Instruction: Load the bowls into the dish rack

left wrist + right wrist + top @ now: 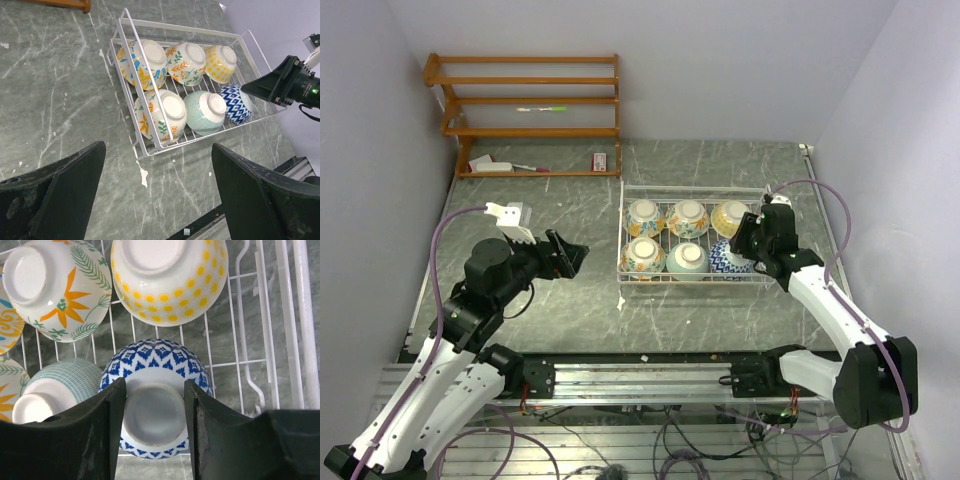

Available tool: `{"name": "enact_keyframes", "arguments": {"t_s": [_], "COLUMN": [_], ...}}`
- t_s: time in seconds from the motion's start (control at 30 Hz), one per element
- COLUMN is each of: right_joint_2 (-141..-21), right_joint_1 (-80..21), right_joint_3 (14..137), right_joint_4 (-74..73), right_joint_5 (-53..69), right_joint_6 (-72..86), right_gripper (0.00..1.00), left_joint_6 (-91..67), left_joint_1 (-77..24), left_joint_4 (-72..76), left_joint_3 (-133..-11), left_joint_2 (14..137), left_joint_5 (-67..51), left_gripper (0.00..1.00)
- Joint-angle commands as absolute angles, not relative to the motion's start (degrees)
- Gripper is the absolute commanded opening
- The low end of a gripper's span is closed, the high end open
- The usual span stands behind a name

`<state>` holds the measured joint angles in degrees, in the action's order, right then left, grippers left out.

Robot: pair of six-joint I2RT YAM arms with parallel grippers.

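Observation:
The white wire dish rack (692,188) (175,24) holds several bowls, all upside down in two rows. The back row has floral bowls (645,217) (688,217) and a yellow-dotted one (730,217) (170,280). In front stand a floral bowl (643,256), a pale teal bowl (687,259) (60,385) and a blue-and-white bowl (728,258) (155,415). My right gripper (745,245) (155,385) hangs over the rack's front right corner, its fingers pressed on both sides of the blue-and-white bowl's foot ring. My left gripper (570,255) (159,150) hovers wide open above bare table left of the rack, holding nothing.
A brown wooden shelf unit (530,100) stands at the back left with a marker and small items on it. A white chip (622,301) (142,176) lies on the dark marble table by the rack's near left corner. Walls close in on both sides.

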<state>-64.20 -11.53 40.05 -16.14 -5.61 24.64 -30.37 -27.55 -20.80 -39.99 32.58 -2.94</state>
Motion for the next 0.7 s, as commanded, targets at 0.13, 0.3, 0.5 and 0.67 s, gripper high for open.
{"name": "enact_keyframes", "arguments": {"t_s": [0.13,0.3,0.5,0.67], "right_joint_2": [-61.80,-60.57,-59.73,-60.70], "right_joint_1": [-11.13,-11.15,-11.09,-11.13], "right_joint_3": [42.03,42.23,43.47,42.97], "right_joint_4": [-21.00,-22.71,-25.53,-25.23], "right_joint_5": [-7.02,-7.50,-13.46,-16.33], "right_joint_6": [23.58,23.67,22.57,22.14], "right_gripper": [0.32,0.16,0.13,0.14], "left_joint_6": [-29.88,-29.88,-29.88,-29.86], "left_joint_1": [-27.69,-27.67,-27.69,-27.69], "left_joint_4": [-19.35,-19.23,-19.11,-19.14], "left_joint_3": [-40.88,-40.74,-40.70,-40.76], "left_joint_2": [31.99,32.06,31.66,31.77], "left_joint_5": [-1.70,-2.10,-2.11,-2.11], "left_gripper": [0.98,0.98,0.98,0.98]}}
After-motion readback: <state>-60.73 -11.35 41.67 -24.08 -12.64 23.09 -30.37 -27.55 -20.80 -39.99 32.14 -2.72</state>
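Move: Just below the right hand point, about 3 cm down and 1 cm ahead, is the middle of the upturned blue bowl, its foot between the fingertips. The yellow bowl stands some 11 cm farther out than the hand; the teal bowl is about 12 cm to its left, only 1 cm ahead, and the orange-flower bowl 12 cm left and 11 ahead. From the left hand the blue bowl lies roughly 38 cm right, 9 ahead and 17 lower. Easing upward about 1 cm with its fingers astride the blue bowl's foot, seemingly pinching it, the right hand then draws back and slides off to the right, ending some 3 cm right and 2 cm back. The fingers narrow slowly at first, then snap nearly shut as they come free of the foot; the wrist rolls slightly, right side up. ##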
